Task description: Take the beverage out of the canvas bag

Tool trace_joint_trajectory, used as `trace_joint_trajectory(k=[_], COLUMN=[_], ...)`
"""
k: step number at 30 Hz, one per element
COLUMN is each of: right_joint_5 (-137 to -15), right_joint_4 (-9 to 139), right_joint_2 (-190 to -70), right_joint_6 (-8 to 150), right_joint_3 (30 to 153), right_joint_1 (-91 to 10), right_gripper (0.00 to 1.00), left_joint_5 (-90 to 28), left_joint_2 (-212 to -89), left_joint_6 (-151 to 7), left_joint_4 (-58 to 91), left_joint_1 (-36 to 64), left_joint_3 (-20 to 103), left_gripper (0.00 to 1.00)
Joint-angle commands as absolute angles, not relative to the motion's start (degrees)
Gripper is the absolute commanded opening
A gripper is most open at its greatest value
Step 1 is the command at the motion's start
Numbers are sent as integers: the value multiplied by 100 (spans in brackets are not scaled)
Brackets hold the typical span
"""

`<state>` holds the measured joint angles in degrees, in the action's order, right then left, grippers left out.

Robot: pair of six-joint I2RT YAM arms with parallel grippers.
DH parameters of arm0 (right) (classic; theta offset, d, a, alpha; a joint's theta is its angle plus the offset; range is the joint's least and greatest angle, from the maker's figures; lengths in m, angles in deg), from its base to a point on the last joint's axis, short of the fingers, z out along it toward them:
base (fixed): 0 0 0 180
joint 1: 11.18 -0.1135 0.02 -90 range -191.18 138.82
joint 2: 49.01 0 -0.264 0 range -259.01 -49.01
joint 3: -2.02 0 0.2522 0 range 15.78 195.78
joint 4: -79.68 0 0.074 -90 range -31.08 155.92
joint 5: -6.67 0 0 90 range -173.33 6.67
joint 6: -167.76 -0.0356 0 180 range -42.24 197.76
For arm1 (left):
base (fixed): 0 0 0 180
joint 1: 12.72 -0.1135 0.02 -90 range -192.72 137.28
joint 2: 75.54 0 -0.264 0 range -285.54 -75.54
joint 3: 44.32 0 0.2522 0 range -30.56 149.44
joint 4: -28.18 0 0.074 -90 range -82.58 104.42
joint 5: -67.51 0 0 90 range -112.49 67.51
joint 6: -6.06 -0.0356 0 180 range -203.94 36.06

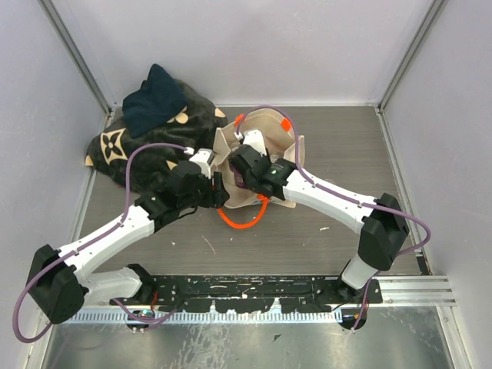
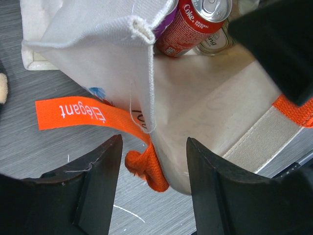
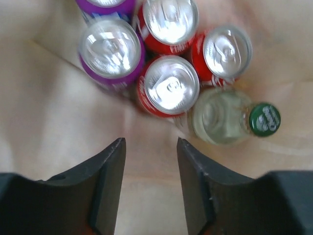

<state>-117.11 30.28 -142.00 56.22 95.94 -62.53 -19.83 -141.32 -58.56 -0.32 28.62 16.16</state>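
Note:
The beige canvas bag point(image 1: 286, 137) stands on the table with its mouth open upwards. Inside, the right wrist view shows several beverages: two purple cans point(image 3: 110, 51), three red cans and a clear bottle point(image 3: 222, 115) with a green cap. My right gripper point(image 3: 150, 143) is inside the bag just short of the cans, open, with only fabric beneath its fingers. My left gripper point(image 2: 154, 142) is open at the bag's near edge. The bag's corner and an orange strap point(image 2: 88, 113) lie between its fingers. A Coke can point(image 2: 195, 24) shows past the rim.
A dark floral blanket point(image 1: 146, 146) with a dark blue cloth point(image 1: 154, 100) on it is heaped at the back left, beside the bag. An orange handle loop point(image 1: 242, 223) trails onto the table in front of the bag. Grey walls close in the table.

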Motion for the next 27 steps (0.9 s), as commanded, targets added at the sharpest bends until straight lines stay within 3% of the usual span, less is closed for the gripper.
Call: trace_joint_trajectory(k=[1,4,8,27], right_joint_5=[-12111,-12207,-12074,-11220], right_joint_4=[2492,2487,2618,3684], right_joint_2=[-13932,-13759,-13592,-14463], right_joint_6=[5017,4840,4722,5119], right_joint_3=[9115,8845,8613,8984], right_joint_1=[-6158,-6026,-5821,-5467], right_gripper=[61,84,100,98], left_joint_5=[-2008,-2052,-2155,-1982], left_joint_2=[-14319,-14437,-14567,-15027], left_joint_6=[-5892,-5913,-5931,-6020], left_joint_4=[222,300,392,546], left_joint_1=[2893,2900,2902,3103], left_joint_3=[1513,1500,1481,1359], left_gripper=[62,62,62,62])
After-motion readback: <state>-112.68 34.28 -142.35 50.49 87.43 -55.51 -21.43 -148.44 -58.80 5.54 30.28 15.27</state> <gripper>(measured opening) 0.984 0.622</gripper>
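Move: For the right hand, inside the canvas bag, the nearest Coke can stands about 5 cm ahead, 1 cm to the right and 9 cm below. The near purple can is some 6 cm to the left of that Coke and level with it, a second Coke about 6 cm beyond it, and the green-capped bottle 5 cm to its right. From the left hand, at the bag's near left edge, the nearest Coke lies roughly 12 cm right, 5 cm ahead and 7 cm lower. No grip yet: the right hand closes in on the nearest Coke can, dropping about 5 cm and swinging right as much while its half-open fingers spread wide and the wrist turns some 10 degrees clockwise. It then eases forward about 3 cm and a little back left, sinking again. The left hand, its fingers staying open, shifts about 2 cm right and 3 cm down against the bag's near left edge. ##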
